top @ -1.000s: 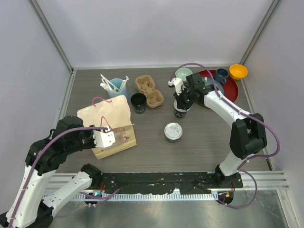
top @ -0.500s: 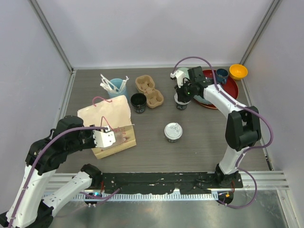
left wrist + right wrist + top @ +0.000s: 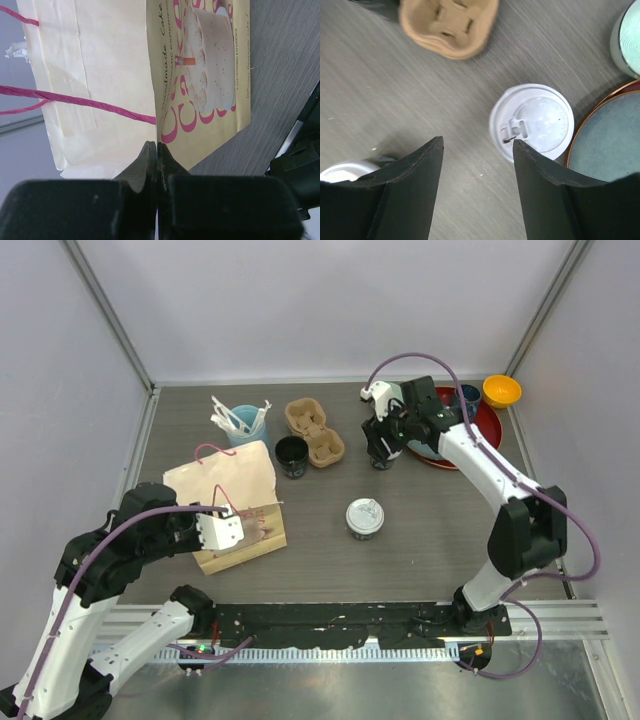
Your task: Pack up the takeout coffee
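Observation:
One takeout coffee (image 3: 532, 122), a black cup with a white sip lid, stands on the table beside the red tray (image 3: 487, 430). My right gripper (image 3: 477, 146) hovers open just above and beside it, holding nothing; seen from the top camera, my right gripper (image 3: 384, 443) hides most of that cup. The other lidded coffee (image 3: 365, 517) stands alone mid-table, and its lid (image 3: 345, 172) also shows at the right wrist view's lower left. My left gripper (image 3: 157, 146) is shut on the edge of the paper bag (image 3: 232, 502), which has pink handles.
A cardboard cup carrier (image 3: 315, 430) and a lidless black cup (image 3: 292, 455) sit behind the bag. A light-blue cup of white utensils (image 3: 245, 422) is at the back left. A teal plate (image 3: 605, 150) lies on the tray, and an orange bowl (image 3: 501, 390) is nearby.
My right gripper carried the lidded cup back toward the tray, set it down and opened, letting it go. The left arm and bag have not moved.

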{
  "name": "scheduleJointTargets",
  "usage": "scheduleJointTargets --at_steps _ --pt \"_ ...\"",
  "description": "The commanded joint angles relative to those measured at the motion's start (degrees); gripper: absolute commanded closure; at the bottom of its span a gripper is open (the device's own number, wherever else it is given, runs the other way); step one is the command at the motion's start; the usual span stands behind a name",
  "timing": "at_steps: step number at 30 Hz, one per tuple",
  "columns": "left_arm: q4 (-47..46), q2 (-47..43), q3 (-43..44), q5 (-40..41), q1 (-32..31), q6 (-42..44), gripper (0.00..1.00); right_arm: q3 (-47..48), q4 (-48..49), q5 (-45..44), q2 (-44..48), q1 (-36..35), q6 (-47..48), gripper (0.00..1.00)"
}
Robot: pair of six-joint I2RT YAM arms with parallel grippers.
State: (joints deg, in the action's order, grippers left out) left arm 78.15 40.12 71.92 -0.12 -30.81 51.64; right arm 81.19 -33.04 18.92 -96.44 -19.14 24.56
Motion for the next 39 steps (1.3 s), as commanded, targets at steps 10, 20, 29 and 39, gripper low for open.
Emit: scheduleJointTargets --at_steps 10,20,29,39 --pt "7.3 -0.3 0.4 -0.2 -0.1 -0.9 1.0 -16.1 -5.9 -13.8 23.8 -12.7 -21.0 0.36" --pt "6.3 -0.7 0.2 -1.5 -0.1 -1.9 1.0 -21.1 -7.6 -18.7 23.4 -17.5 -31.3 0.51" --pt "6.5 -0.7 0.5 -1.8 -0.1 -1.8 1.0 -22.6 -5.6 -21.0 21.0 -18.2 -30.4 0.59" --pt "6.8 -1.0 0.7 -1.1 0.0 -1.6 1.0 -22.2 -5.6 -21.3 18.8 -18.2 -29.2 0.81"
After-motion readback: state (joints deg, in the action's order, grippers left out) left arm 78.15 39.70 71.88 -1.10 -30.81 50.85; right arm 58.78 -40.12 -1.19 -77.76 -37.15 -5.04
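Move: The lidded coffee cup still on the near part of the table is next, about 16 cm back and 4 cm left of the right hand, its middle some 9 cm below. The cup just released stands 4 cm ahead, 1 cm right. The egg-carton holder is about 6 cm ahead and 17 cm left, the red tray 7 cm ahead and 18 cm right. From the left hand, the near cup lies some 29 cm right, 3 cm back and well below. The near cup's lid is approached by the right hand, which leaves the released cup, rises about 5 cm while sweeping back some 15 cm, then sinks about 10 cm to the tab side of that lid. The wrist turns clockwise and tips farther down, and the open fingers narrow to a small gap right at the lid's edge; contact can't be made out. ##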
